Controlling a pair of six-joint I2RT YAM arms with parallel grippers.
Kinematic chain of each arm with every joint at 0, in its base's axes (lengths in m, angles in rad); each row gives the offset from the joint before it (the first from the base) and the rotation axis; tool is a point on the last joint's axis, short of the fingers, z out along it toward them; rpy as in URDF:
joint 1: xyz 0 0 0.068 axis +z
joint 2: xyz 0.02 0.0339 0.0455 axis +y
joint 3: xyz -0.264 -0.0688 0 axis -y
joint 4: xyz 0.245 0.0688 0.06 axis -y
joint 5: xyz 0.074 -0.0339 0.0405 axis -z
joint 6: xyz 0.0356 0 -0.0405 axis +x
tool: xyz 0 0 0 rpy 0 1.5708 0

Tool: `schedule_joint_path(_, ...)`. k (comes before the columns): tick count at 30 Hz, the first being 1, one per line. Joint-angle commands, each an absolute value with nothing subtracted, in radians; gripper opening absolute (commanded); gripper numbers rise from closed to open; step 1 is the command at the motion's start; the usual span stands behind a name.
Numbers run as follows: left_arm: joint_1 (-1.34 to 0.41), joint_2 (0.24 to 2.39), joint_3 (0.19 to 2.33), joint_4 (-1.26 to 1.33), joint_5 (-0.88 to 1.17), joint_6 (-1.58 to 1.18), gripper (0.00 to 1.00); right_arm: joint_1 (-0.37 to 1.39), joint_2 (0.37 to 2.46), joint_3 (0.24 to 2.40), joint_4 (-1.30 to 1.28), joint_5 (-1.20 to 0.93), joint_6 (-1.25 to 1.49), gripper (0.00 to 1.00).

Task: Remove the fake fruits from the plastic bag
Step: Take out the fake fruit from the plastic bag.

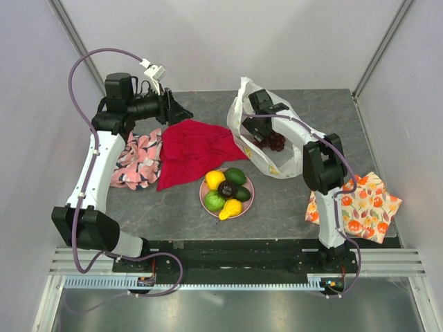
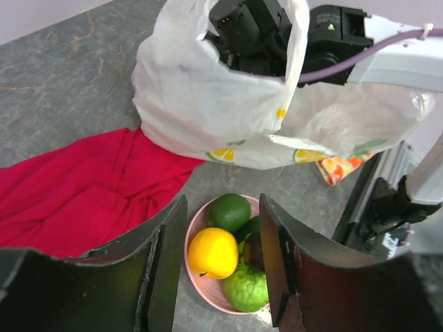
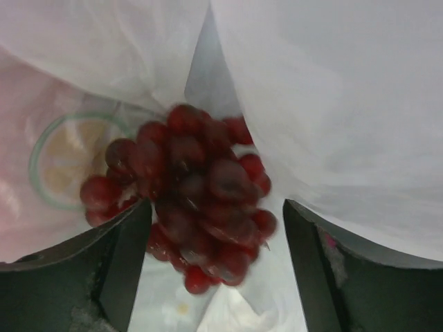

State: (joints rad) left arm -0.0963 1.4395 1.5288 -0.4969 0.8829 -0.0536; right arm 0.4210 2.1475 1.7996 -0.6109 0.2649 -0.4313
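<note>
The white plastic bag (image 1: 284,158) lies at the back right of the table with its mouth open. My right gripper (image 1: 265,124) reaches into it. In the right wrist view this gripper (image 3: 216,207) is open, and its jaws stand on either side of a dark red grape bunch (image 3: 194,207) resting on the bag's floor (image 3: 346,104). The pink plate (image 1: 204,190) holds the other fake fruits: a yellow citrus (image 1: 215,180), a green lime (image 1: 214,201), a pear (image 1: 230,209) and avocados (image 1: 236,176). My left gripper (image 1: 176,109) hovers open and empty at the back left, looking toward the plate (image 2: 196,228) and the bag (image 2: 208,104).
A red cloth (image 1: 190,149) lies between the left gripper and the plate. A pink floral cloth (image 1: 138,159) sits to its left. An orange fruit-printed cloth (image 1: 360,204) lies at the right front edge, beside the right arm.
</note>
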Motion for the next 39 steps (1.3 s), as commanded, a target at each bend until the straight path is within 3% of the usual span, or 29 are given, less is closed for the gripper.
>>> schedule_joint_path(1,-0.1,1.448,1.577,-0.554,0.835,0.055,0.53,0.413,2.267,1.94,-0.711,0.299,-0.42,0.82)
schedule_joint_path(5,-0.1,1.453,1.563,-0.587,0.795,0.113,0.53,0.402,2.301,1.973,-0.825,0.226,-0.384,0.72)
schedule_joint_path(9,-0.1,1.44,1.555,-0.591,0.781,0.136,0.52,0.399,2.219,1.879,-0.839,0.183,-0.4,0.39)
schedule_joint_path(10,-0.1,1.434,1.558,-0.591,0.781,0.137,0.53,0.4,2.198,1.868,-0.842,0.181,-0.4,0.35)
schedule_joint_path(12,-0.1,1.414,1.559,-0.592,0.776,0.143,0.53,0.4,2.116,1.845,-0.848,0.175,-0.4,0.28)
schedule_joint_path(19,-0.1,1.401,1.577,-0.545,0.86,0.074,0.53,0.406,1.81,1.723,-0.966,0.064,-0.416,0.19)
schedule_joint_path(20,-0.1,1.396,1.575,-0.517,0.882,0.037,0.53,0.411,1.777,1.641,-0.966,0.089,-0.417,0.12)
schedule_joint_path(23,-0.124,1.382,1.559,-0.474,0.997,-0.023,0.61,0.41,1.642,1.51,-0.963,0.087,-0.46,0.02)
schedule_joint_path(30,-0.359,1.391,1.56,-0.431,1.106,-0.092,0.77,0.411,1.554,1.624,-1.069,0.002,-0.475,0.0)
schedule_joint_path(39,-0.453,1.423,1.534,-0.485,0.907,-0.003,0.78,0.411,1.425,1.762,-1.198,-0.127,-0.477,0.01)
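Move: The grapes lie in the open bag about 5 cm below the right hand, 1 cm ahead and 1 cm to its right. From that hand, the pink plate of fruit is some 25 cm back and 15 cm left, and the red cloth roughly 6 cm back and 30 cm left. From the left hand, the grapes are about 10 cm ahead, 32 cm right and 30 cm below. Right dips 4 cm, pinches the grapes, draws them back and up some 17 cm; left swings right and back. ##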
